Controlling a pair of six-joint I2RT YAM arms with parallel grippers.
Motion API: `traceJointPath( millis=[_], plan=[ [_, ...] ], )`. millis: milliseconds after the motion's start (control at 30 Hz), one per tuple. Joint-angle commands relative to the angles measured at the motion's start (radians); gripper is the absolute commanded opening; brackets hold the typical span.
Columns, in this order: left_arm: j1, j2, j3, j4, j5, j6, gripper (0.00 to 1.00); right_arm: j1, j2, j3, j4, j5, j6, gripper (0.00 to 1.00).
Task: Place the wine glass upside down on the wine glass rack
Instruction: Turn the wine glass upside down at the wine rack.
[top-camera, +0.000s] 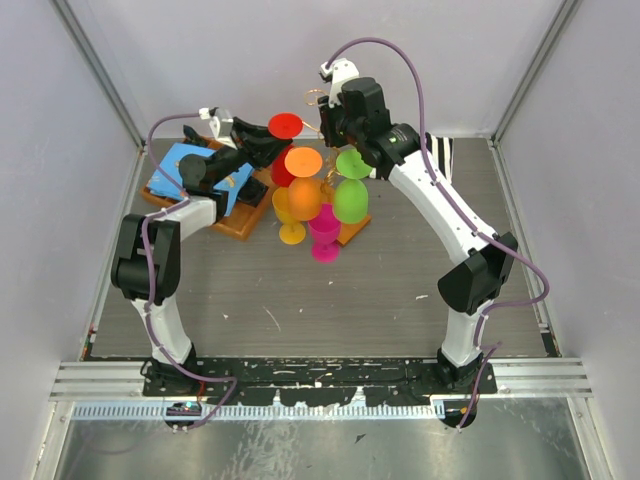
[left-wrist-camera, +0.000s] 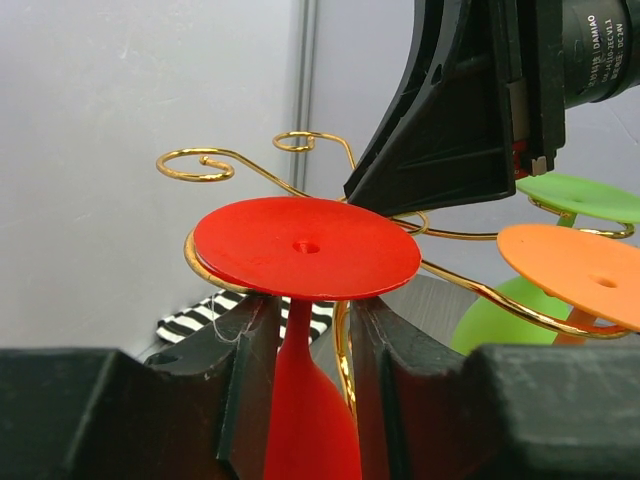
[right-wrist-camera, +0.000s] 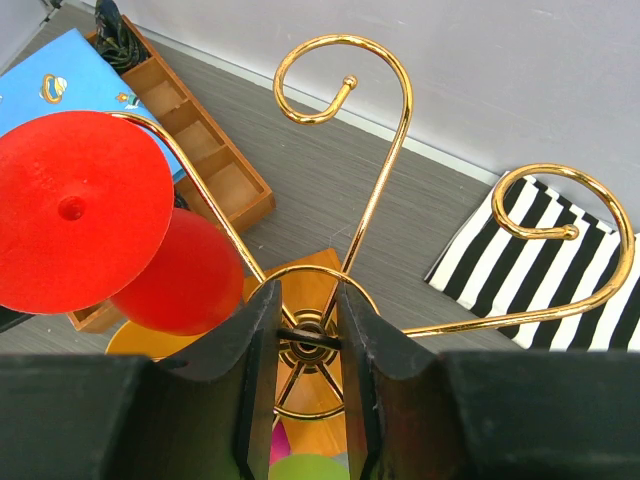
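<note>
The red wine glass (left-wrist-camera: 306, 247) hangs upside down, its flat foot resting on a gold scroll arm of the wine glass rack (right-wrist-camera: 372, 200). My left gripper (left-wrist-camera: 300, 310) is open around the glass's stem just under the foot, with a gap on each side and a gold wire beside the stem. In the top view the left gripper (top-camera: 264, 138) sits left of the red glass (top-camera: 285, 125). My right gripper (right-wrist-camera: 308, 300) is shut on the rack's centre hub from above; in the top view the right gripper (top-camera: 335, 118) is over the rack's top.
Orange (top-camera: 303, 161) and green glasses hang inverted on the rack; a magenta glass stands upright on the table. A wooden tray with blue cloth (top-camera: 180, 170) lies at the back left. A black-and-white striped cloth (right-wrist-camera: 500, 250) lies behind the rack on the right.
</note>
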Motion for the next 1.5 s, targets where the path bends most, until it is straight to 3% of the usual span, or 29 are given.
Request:
traceJointPath(
  millis=[0, 733, 967, 1267, 1467],
  plan=[
    [0.012, -0.053, -0.027, 0.057, -0.012, 0.014, 0.41, -0.001, 0.022, 0.021, -0.040, 0.004, -0.016, 0.00],
    [0.061, -0.177, -0.181, 0.057, -0.060, 0.043, 0.48, -0.001, 0.030, 0.027, -0.040, 0.010, -0.017, 0.01],
    [0.104, -0.312, -0.371, 0.046, -0.191, -0.016, 0.50, -0.002, 0.024, 0.042, -0.048, 0.025, -0.019, 0.08],
    [0.115, -0.559, -0.598, -0.310, -0.373, -0.084, 0.54, -0.002, 0.019, 0.112, -0.059, 0.059, -0.028, 0.21],
    [0.115, -0.748, -0.629, -0.638, -0.465, -0.041, 0.62, -0.002, 0.022, 0.173, -0.066, 0.083, -0.036, 0.34]
  ],
)
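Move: The red glass already hangs upside down from its hook, its stem between the left hand's parted fingers and its middle some 4 cm below that hand, neither ahead nor aside. From the left hand, the orange glass hangs about 8 cm back, 4 cm right and 5 cm lower; the rack's hub is 9 cm right, 1 cm ahead, at hand height. From the right hand, the red glass lies about 9 cm left, 1 cm back and 4 cm lower. Red glass's stem comes free from between the left fingers, which spread further as that hand backs off: slowly left at first, then faster left and back, sinking late, roughly 11 cm left, 7 back and 5 down. The wrist tips down some 25 degrees and swings counter-clockwise about as much. The right hand stays put, fingers still on the rack's centre. ##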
